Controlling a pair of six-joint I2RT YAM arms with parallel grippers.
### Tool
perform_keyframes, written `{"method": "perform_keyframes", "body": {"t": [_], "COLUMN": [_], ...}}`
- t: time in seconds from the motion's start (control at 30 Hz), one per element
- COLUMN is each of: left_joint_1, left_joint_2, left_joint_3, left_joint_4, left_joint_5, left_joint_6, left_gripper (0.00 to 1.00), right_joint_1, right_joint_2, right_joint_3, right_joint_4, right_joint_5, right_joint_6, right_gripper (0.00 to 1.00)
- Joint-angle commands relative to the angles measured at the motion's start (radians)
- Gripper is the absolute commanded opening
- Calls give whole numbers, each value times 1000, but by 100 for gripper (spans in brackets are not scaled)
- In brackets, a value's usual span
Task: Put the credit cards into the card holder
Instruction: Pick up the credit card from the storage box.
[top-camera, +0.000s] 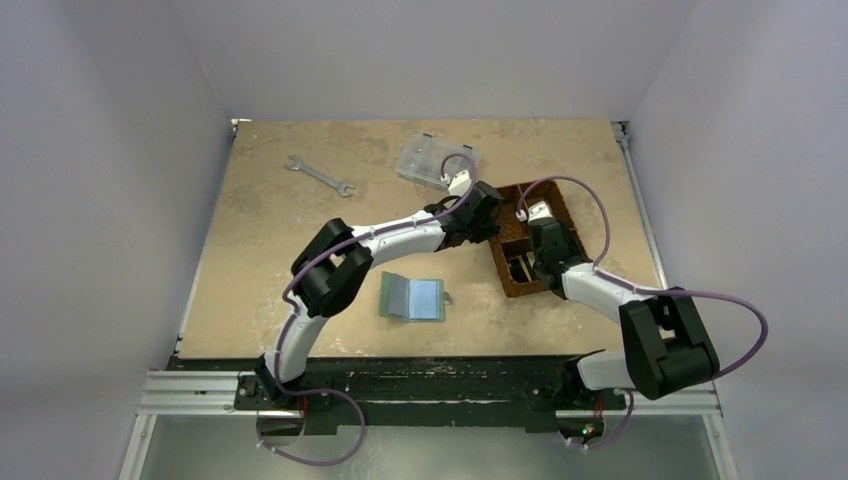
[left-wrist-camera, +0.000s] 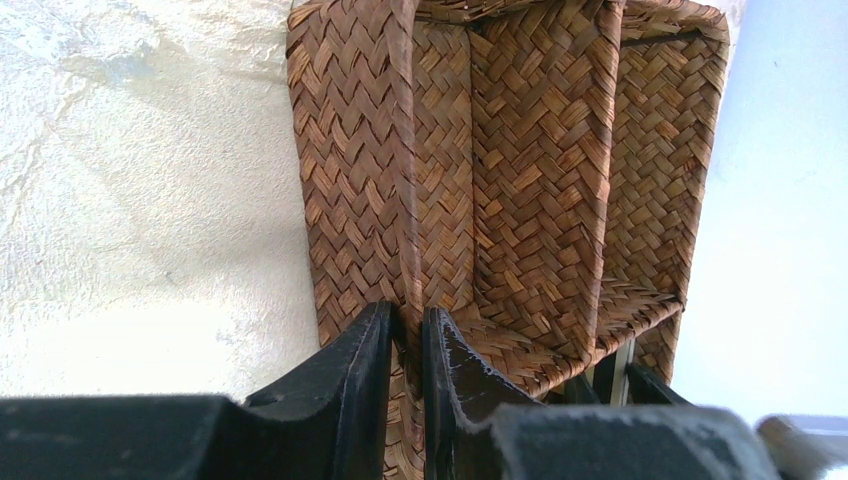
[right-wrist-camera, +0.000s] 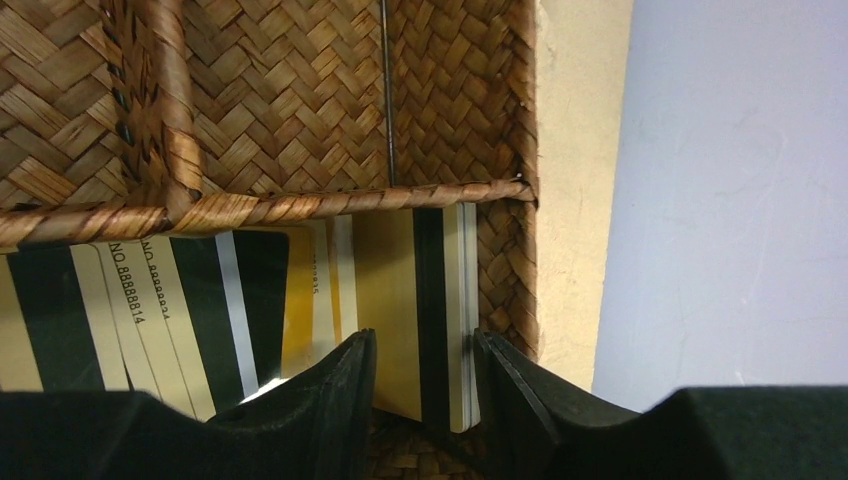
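The card holder lies open on the table, sage green with pale blue pockets, left of the brown woven basket. Several credit cards, whitish and gold with dark stripes, lie in one basket compartment. My right gripper reaches into that compartment, its fingers closing on a gold credit card. My left gripper is shut on the basket's left wall, near the wall's middle in the top view.
A clear plastic compartment box sits at the back, just behind the left gripper. A metal wrench lies at the back left. The basket's other compartments look bare. The table's right edge runs close beside the basket.
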Motion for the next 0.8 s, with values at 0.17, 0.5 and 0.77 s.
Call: {"method": "perform_keyframes", "body": {"t": [0.17, 0.5, 0.77], "left_joint_1": [17, 18, 18], "left_joint_2": [-41, -43, -37], "left_joint_3": [-41, -59, -57], "left_joint_4": [-25, -23, -19], "left_joint_5": [7, 3, 10], "left_joint_6": [-10, -10, -9], "left_gripper": [0, 0, 0], "right_joint_1": [-1, -1, -6], "right_joint_2": [39, 58, -44], "right_joint_3": [-11, 30, 63], "right_joint_4": [90, 167, 143], "right_joint_5": [78, 187, 100], "right_joint_6": [-35, -135, -106], "right_gripper": [37, 0, 0]}}
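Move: The credit card to be picked up, the striped one at the right end of the storage box's near compartment, lies between the right hand's open fingers, its middle about 1 cm ahead, 1 cm left and 2 cm below. The box's divider runs about 4 cm ahead, its right wall is some 3 cm to the right, and the numbered cards spread about 7 cm left. From the left hand, which pinches the box's left rim, that card is roughly 12 cm right and 6 cm back. Dipping barely half a centimetre, the right hand slides about 1.5 cm to the right and 1.5 cm forward towards the box's right wall while its half-open fingers shut almost completely at the striped card's right edge, then rises some 2.5 cm from its lowest point. The wrist rolls about 10 degrees, its right side lifting. The left hand stays put and keeps its pinch on the box's left rim. ##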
